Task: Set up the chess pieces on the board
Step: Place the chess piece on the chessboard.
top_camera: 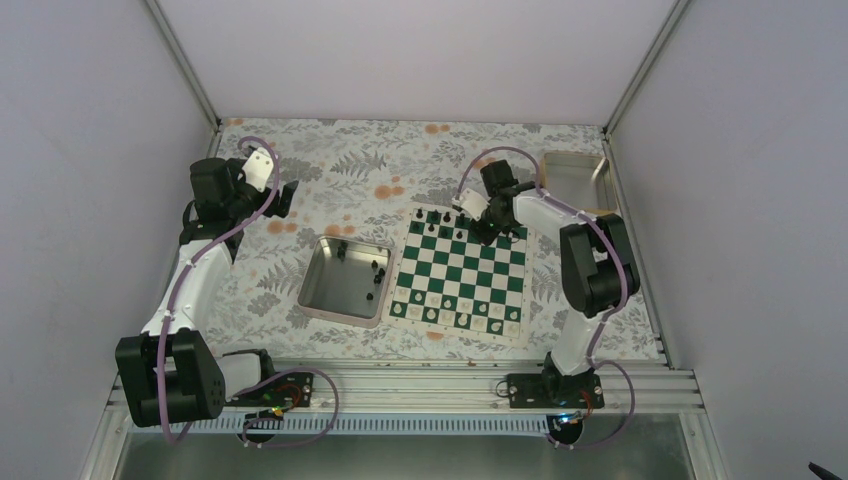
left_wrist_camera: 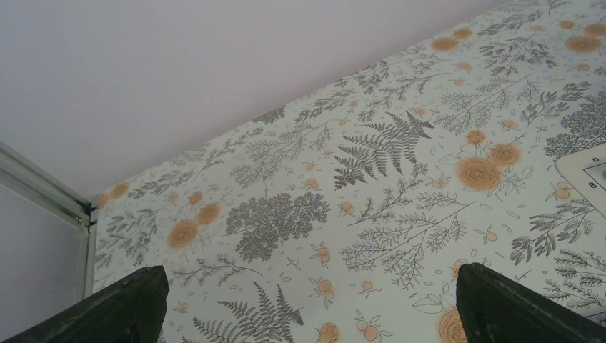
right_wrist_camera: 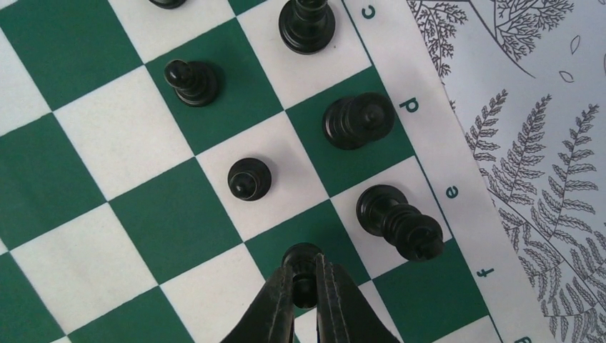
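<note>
The green and white board point(top_camera: 440, 272) lies right of centre. My right gripper point(top_camera: 488, 232) hangs over its far edge. In the right wrist view that gripper point(right_wrist_camera: 305, 287) is shut on the head of a black pawn point(right_wrist_camera: 303, 263), which stands on a green square. Other black chess pieces stand close by: two pawns point(right_wrist_camera: 249, 178) point(right_wrist_camera: 191, 81) and taller pieces by the letters d point(right_wrist_camera: 357, 119) and e point(right_wrist_camera: 399, 221). My left gripper point(top_camera: 289, 196) is held up over the far left of the table. In its own view it point(left_wrist_camera: 307, 304) is open and holds nothing, and a corner of the board point(left_wrist_camera: 586, 168) shows.
A square shiny metal tray point(top_camera: 345, 243) left of the board holds a few black pieces point(top_camera: 378, 272). Pale pieces point(top_camera: 455, 318) line the board's near rows. A metal box point(top_camera: 570, 178) stands at the back right corner. White walls enclose the flowered tablecloth point(left_wrist_camera: 300, 143).
</note>
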Motion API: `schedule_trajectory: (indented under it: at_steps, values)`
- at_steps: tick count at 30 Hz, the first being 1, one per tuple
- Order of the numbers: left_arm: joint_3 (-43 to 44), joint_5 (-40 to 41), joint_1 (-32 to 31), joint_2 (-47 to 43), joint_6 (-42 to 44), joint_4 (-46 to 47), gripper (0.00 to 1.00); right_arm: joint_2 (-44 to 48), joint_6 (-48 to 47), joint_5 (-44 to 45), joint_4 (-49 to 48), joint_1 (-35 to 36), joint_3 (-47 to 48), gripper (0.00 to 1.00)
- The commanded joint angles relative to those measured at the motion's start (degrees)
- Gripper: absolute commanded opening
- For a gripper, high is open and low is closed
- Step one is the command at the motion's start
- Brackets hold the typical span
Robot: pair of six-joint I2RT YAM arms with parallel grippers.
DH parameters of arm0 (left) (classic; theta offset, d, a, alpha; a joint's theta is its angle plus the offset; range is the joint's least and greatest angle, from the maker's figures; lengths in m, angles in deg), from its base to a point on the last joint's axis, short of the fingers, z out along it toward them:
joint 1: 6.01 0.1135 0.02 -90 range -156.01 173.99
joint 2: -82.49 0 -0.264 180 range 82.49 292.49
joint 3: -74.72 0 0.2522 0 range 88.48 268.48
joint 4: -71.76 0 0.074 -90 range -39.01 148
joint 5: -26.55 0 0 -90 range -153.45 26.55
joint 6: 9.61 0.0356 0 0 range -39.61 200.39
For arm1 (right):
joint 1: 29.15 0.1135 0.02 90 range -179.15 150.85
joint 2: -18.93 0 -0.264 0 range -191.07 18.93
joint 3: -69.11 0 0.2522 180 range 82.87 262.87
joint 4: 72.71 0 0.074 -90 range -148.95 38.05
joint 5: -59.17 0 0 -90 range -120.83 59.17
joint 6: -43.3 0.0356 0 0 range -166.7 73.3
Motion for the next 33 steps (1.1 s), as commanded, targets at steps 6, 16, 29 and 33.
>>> schedule_trajectory:
  at_steps: [6,16,29,33]
  values:
    - [0.5,-1.0,0.3,-0.1,0.0,-0.1,1.0,-1.7,-0.8,-0.6,-0.7,-0.5,1.1,0.09]
    - [0.5,-0.9,0.3,-0.2,0.0,-0.1,1.0,-2.5,-1.0,-0.7,-0.7,-0.8,1.1,0.11]
    - [0.4,-1.1,0.2,-0.3,0.3,-0.3,1.0,2.1,0.0,-0.2,-0.2,-0.8,1.7,0.29]
    - [0.5,-1.2,0.3,-0.3,0.3,-0.3,1.0,6.2,0.6,0.1,3.5,0.6,4.3,0.34]
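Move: The black pawn held in the right fingers is bound for the e7 square, almost straight beneath, about 3 cm down. From the hand, the king on e8 stands some 3 cm ahead, the queen on d8 about 3 cm ahead and 3 cm left, and the d7 pawn about 3 cm left and level with it. From the idle left hand, e7 lies roughly 38 cm right, about level ahead, 22 cm down. Straight down, slowly, the right hand lowers the black pawn about 1.5 cm onto the e7 square, beside the d7 pawn and on the robot's side of the king. The fingers then open about a quarter of their range and let go of it, and the hand rises nearly 2 cm off it, still pointing down. ##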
